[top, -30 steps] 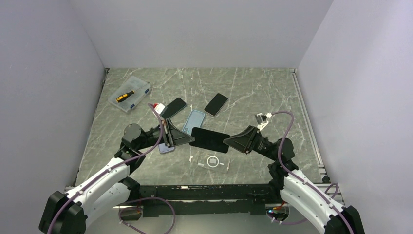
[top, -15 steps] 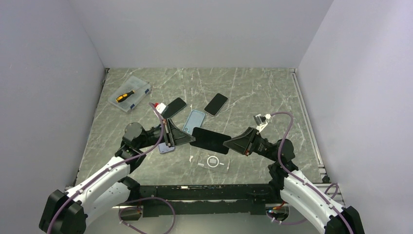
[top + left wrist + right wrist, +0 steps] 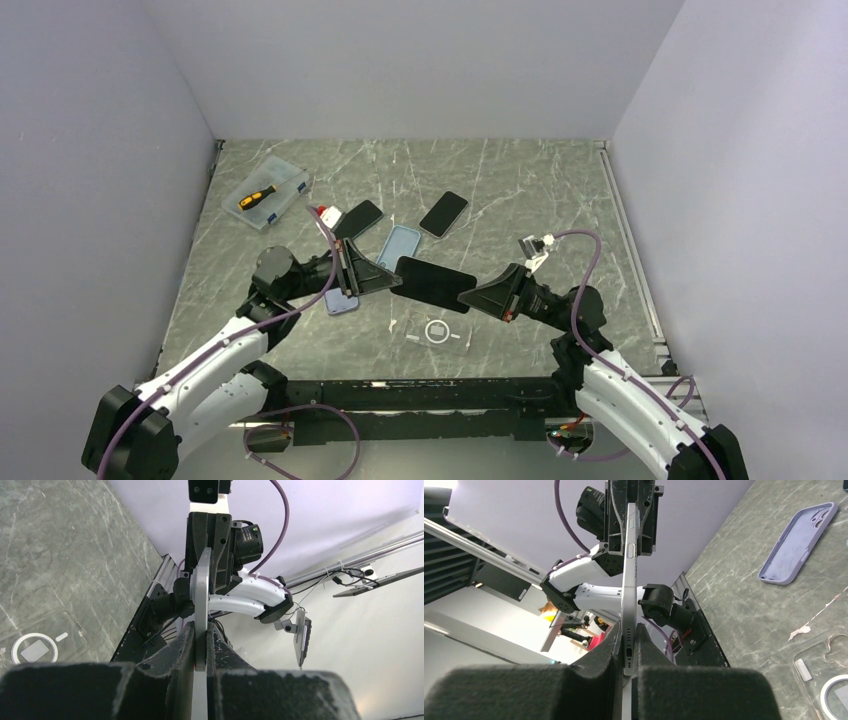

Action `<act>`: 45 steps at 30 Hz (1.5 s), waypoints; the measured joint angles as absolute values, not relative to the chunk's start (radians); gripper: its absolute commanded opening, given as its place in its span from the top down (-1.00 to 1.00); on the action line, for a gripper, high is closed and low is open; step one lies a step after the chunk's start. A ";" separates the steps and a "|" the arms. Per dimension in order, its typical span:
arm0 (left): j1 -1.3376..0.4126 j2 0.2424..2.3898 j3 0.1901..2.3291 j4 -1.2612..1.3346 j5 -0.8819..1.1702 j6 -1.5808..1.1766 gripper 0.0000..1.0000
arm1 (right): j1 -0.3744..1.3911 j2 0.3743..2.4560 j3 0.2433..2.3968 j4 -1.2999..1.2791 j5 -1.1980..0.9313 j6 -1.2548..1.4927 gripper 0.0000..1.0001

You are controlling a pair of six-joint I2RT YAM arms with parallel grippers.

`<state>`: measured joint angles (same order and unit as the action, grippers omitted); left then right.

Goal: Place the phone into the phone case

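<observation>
A black phone point(image 3: 432, 284) hangs above the table's near middle, held at both ends. My left gripper point(image 3: 395, 283) is shut on its left end, and the silver edge point(image 3: 201, 600) runs straight out from between the pads point(image 3: 201, 645). My right gripper point(image 3: 468, 296) is shut on the right end, clamping the edge with the charging port point(image 3: 629, 650). A clear phone case point(image 3: 438, 333) with a white ring lies flat on the table just below and in front of the phone. It also shows in the left wrist view point(image 3: 35, 650) and the right wrist view point(image 3: 829, 680).
A lavender case point(image 3: 340, 303) lies under the left arm, also seen from the right wrist point(image 3: 799, 542). A light blue case point(image 3: 400, 246) and two more dark phones point(image 3: 358, 220) point(image 3: 443, 213) lie behind. A clear box with a screwdriver point(image 3: 267, 192) sits at the far left.
The right gripper's jaws have closed onto the phone's right end. The left gripper keeps its hold and has shifted slightly, with the phone nearly in place.
</observation>
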<state>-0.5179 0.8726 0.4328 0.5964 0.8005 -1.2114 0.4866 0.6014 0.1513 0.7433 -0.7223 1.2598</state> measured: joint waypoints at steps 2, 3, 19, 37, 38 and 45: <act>-0.517 0.875 0.433 0.594 0.801 -1.207 0.84 | 0.486 0.599 0.151 0.743 -0.722 1.259 1.00; -0.517 0.875 0.433 0.588 0.801 -1.201 0.68 | 0.486 0.598 0.151 0.742 -0.722 1.259 1.00; -0.517 0.874 0.601 0.114 0.759 -0.890 -0.51 | 0.487 0.493 0.235 0.385 -0.699 1.129 1.00; -0.591 1.094 0.609 -0.165 0.524 -0.673 -0.99 | 0.487 0.528 0.494 -0.447 -0.521 0.836 1.00; -0.602 1.108 0.606 -0.163 0.515 -0.673 -0.98 | 0.487 0.526 0.490 -0.466 -0.513 0.837 1.00; -0.673 1.210 0.583 -0.121 0.470 -0.674 -0.94 | 0.488 0.495 0.388 -0.488 -0.477 0.883 1.00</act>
<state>-0.6727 1.2098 0.5835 -0.1207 0.4702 -0.6743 0.4881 0.4950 0.3882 -0.4881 -0.4770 0.8829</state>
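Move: The phone is held level between my hands, the left pinching its left end and the right its right end. The clear case lies on the table below: from my left hand about 8 cm right, 2 cm ahead and 28 cm down; from my right hand about 5 cm left, 4 cm ahead and 26 cm down. On the table from my left hand, the blue case is some 24 cm ahead and 2 cm left, the purple case about 15 cm ahead and 16 cm left. I let go of the phone with my left hand, open its fingers wide and sink it about 18 cm towards the clear case, rolling it some 40 degrees so its fingertips slant down. My right hand keeps its grip on the other end, lowers the phone roughly 12 cm towards the clear case while drifting 4 cm right, and rolls its fingers downward. ##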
